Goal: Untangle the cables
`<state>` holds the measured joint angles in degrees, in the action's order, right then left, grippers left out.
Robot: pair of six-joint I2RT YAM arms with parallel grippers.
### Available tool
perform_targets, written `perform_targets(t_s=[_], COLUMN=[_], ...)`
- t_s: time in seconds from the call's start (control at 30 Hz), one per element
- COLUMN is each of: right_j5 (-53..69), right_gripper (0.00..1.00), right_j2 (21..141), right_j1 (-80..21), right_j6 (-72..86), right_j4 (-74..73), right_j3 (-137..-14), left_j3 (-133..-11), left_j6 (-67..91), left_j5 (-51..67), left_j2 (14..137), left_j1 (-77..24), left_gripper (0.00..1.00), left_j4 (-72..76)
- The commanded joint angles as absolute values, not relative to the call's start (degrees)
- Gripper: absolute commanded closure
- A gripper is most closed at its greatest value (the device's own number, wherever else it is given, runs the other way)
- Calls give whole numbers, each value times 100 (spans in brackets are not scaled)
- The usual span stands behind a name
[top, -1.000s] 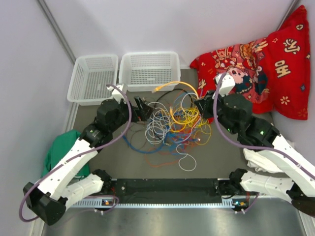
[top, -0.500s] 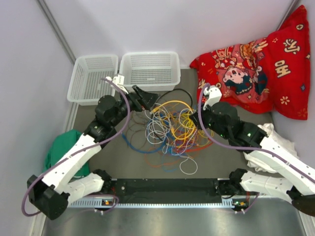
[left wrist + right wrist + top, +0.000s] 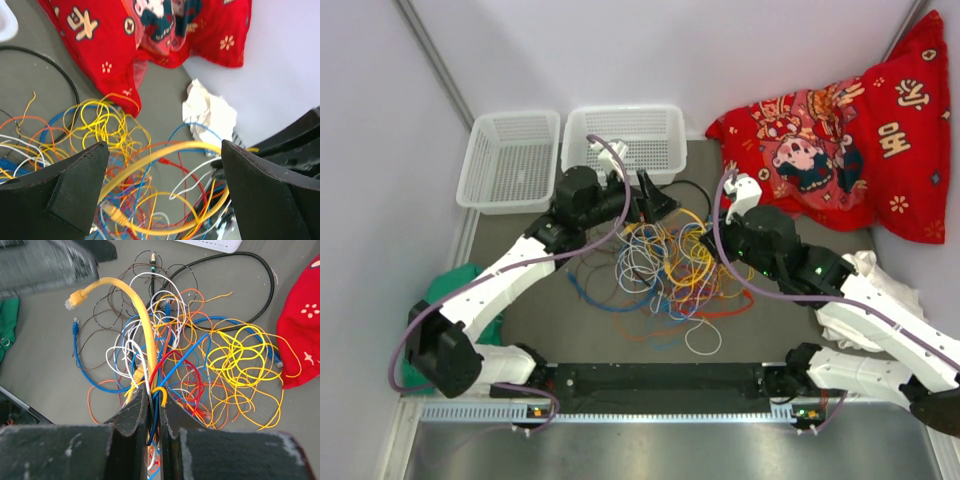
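Note:
The cables (image 3: pixel 670 265) lie in a tangled heap of yellow, orange, red, blue, white and dark loops on the grey table. My right gripper (image 3: pixel 713 243) is at the heap's right edge. In the right wrist view it (image 3: pixel 155 407) is shut on a bundle of cables: a thick yellow cable (image 3: pixel 142 330) with a plug end (image 3: pixel 75 299), plus blue and white strands. My left gripper (image 3: pixel 656 200) hovers open over the heap's far edge. In the left wrist view the thick yellow cable (image 3: pixel 165 152) arcs across the wide gap between its fingers (image 3: pixel 75 192), touching neither.
Two white mesh baskets (image 3: pixel 510 160) (image 3: pixel 625 140) stand at the back left. A red patterned cushion (image 3: pixel 840 130) fills the back right, with a white cloth (image 3: pixel 875 285) under the right arm. A green cloth (image 3: pixel 445 295) lies at the left. A thick black cable (image 3: pixel 260 285) loops behind the heap.
The left arm has swung right, from the heap's left side to above its far edge, staying open. The right gripper has moved down and left a little with its bundle still clamped.

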<state>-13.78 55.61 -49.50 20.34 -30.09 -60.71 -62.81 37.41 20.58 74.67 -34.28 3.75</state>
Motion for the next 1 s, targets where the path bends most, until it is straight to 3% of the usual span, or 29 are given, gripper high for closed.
perform_targets(t_s=[0.0,0.33,0.4,0.5,0.53,0.57,0.63,0.67,0.73,0.77,0.8,0.9,0.97], right_j5=[-1345,-1134,-1020,-871,-827,-809,-774,-791,-852,-870,-896,-1106,-1265], right_gripper=[100,100,100,100,100,100,100,100,98,87,53,1,1], right_j2=[5502,5572,5590,5616,5625,5634,5634,5625,5625,5625,5616,5608,5520], right_j1=[-4983,-4992,-4983,-4983,-4983,-4983,-4983,-4983,-4983,-4983,-4983,-4983,-4983], right_j6=[1916,1872,1872,1925,1934,1934,1942,1942,1934,1925,1899,1907,1951], right_j4=[-2830,-3085,-3085,-3103,-3111,-3111,-3155,-3181,-3269,-3296,-3348,-3498,-3559], right_j3=[-6222,-6715,-6750,-6794,-6803,-6811,-6812,-6829,-6820,-6820,-6820,-6820,-6794], left_j3=[-6206,-5845,-5888,-6002,-6029,-6064,-6135,-6152,-6196,-6257,-6310,-6626,-7020], left_j6=[3156,1935,1723,1574,1573,1582,1643,1696,1766,1828,1846,1933,1995], left_j5=[2469,2014,1716,1521,1416,1363,1161,1099,959,810,774,537,239], left_j2=[7479,6856,6882,7048,7118,7215,7295,7304,7286,7260,7251,7225,7286], left_j1=[-3489,-3621,-3639,-3647,-3656,-3648,-3648,-3656,-3656,-3656,-3656,-3647,-3648], left_gripper=[2,2,5,18,24,40,58,78,100,100,100,100,100], left_j4=[228,-191,-290,-413,-439,-457,-440,-352,-273,-220,-220,-307,-465])
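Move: The raised stretch of thick yellow cable passes some 6 cm below the left hand, about 1 cm back and 2 cm to its left; its plug is roughly 3 cm back, 6 cm left and 6 cm below the left hand. The right hand still pinches that cable in a bundle, with the stretch about 11 cm to its left, 4 cm ahead and about level; the tangle lies roughly 4 cm ahead, 7 cm left and 20 cm below the right hand. The left hand, fingers wide, sinks about 6 cm over the thick yellow cable, easing back a couple of centimetres and drifting left as it rolls some 20 degrees, left side up, then shuts on the cable and starts up and forward by a couple of centimetres, cable pinched. The right hand nearly holds its place with the bundle in its grip, easing up and back by a centimetre or two, and only once the left has closed does it open wide and let go. ##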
